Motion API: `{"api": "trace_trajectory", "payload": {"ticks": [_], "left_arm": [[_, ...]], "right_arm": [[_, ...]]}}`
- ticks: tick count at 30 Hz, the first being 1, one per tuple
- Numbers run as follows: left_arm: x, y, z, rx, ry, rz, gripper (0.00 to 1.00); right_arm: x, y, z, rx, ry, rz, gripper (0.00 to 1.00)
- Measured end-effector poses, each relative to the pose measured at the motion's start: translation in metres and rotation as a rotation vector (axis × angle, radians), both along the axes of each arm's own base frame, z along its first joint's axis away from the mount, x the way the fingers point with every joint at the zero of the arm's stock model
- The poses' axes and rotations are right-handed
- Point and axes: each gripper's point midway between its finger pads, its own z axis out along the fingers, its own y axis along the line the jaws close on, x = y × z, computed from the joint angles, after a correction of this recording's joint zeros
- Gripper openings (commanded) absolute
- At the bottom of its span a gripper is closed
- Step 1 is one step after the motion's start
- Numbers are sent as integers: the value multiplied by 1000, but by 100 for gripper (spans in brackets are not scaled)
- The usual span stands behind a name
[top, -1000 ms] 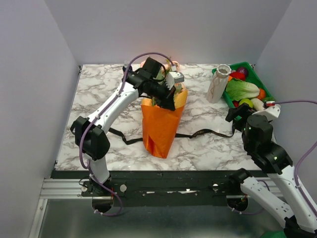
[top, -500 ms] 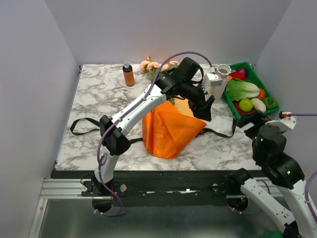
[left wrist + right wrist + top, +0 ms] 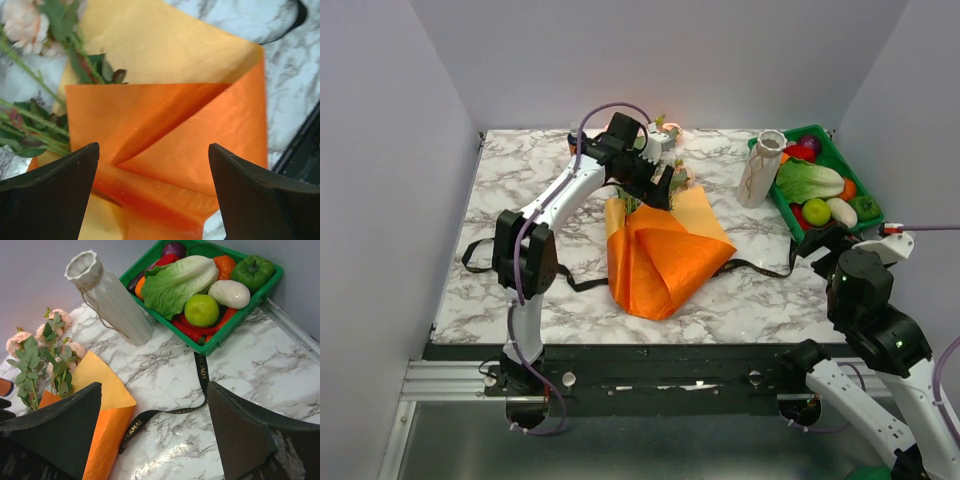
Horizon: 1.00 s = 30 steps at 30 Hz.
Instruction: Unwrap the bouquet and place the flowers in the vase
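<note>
The bouquet's orange paper (image 3: 660, 255) lies spread open in the middle of the table, one flap folded over to the right. The flowers (image 3: 667, 128) stick out of its far end: pale pink heads (image 3: 22, 25) and green stems (image 3: 30, 120) on the paper (image 3: 165, 115). My left gripper (image 3: 665, 188) hovers open over the paper's upper part (image 3: 152, 165), holding nothing. The black ribbon (image 3: 760, 268) trails loose across the table (image 3: 200, 375). The cream vase (image 3: 760, 168) stands upright at the back right (image 3: 110, 300). My right gripper (image 3: 817, 240) is open and empty above the table (image 3: 155, 410).
A green tray (image 3: 832, 140) of toy vegetables sits right of the vase, its near rim (image 3: 212, 346) just beyond the ribbon. The ribbon's other end loops at the table's left (image 3: 480, 255). Grey walls close in the table on three sides.
The left gripper opened and let go of the paper after pulling it open to the right. The left arm then swung back from near the vase to the bouquet's top.
</note>
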Motion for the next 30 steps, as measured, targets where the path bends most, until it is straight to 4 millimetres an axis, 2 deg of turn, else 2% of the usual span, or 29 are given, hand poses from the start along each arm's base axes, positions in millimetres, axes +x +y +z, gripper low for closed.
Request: {"api": "trace_trajectory", "payload": {"ticks": [2,5,9,14,20,23,24,26,27,30], "left_arm": [[15,12,-24,43,19,46,99],[27,9,-54,75,34,59,97],[41,5,-85,106,54,72,90],[63,1,-103,124,40,90,85],[75,9,-105,137,6,107,81],[78,13,-105,140,-3,110,61],[79,15,-105,142,-9,107,50],[79,15,-106,139,-6,97,40],[78,16,-108,140,-8,86,30],[71,19,-114,142,11,62,21]], "right_arm": [[2,2,-3,-5,11,4,92],[5,5,-6,-5,18,14,92],[6,7,-9,-3,21,22,92],[9,10,-12,-2,25,30,91],[14,16,-14,5,23,48,89],[17,18,-17,4,28,53,89],[17,18,-18,2,32,53,89],[18,19,-18,1,34,54,89],[18,19,-18,1,33,54,89],[19,19,-18,-1,32,54,89]]}}
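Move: The left hand stands above the bouquet. It aims at the orange wrapper's upper-left corner, beside the stems: some 7 cm ahead, 2 cm left and 12 cm below. The flower blooms lie about 23 cm ahead, level sideways, 13 cm below; the vase stands some 12 cm ahead, 28 cm right and 7 cm below. From the right hand that corner is roughly 25 cm ahead, 41 cm left and 22 cm below. Bring the wide-open left gripper about 11 cm down and some 7 cm forward to the wrapper's upper-left corner beside the stems, dropping first, then easing forward low. With one fingertip on each side of the paper edge, close the fingers from wide open to about a third. Let the open right hand drift roughly 3 cm forward, left and down, touching nothing. ##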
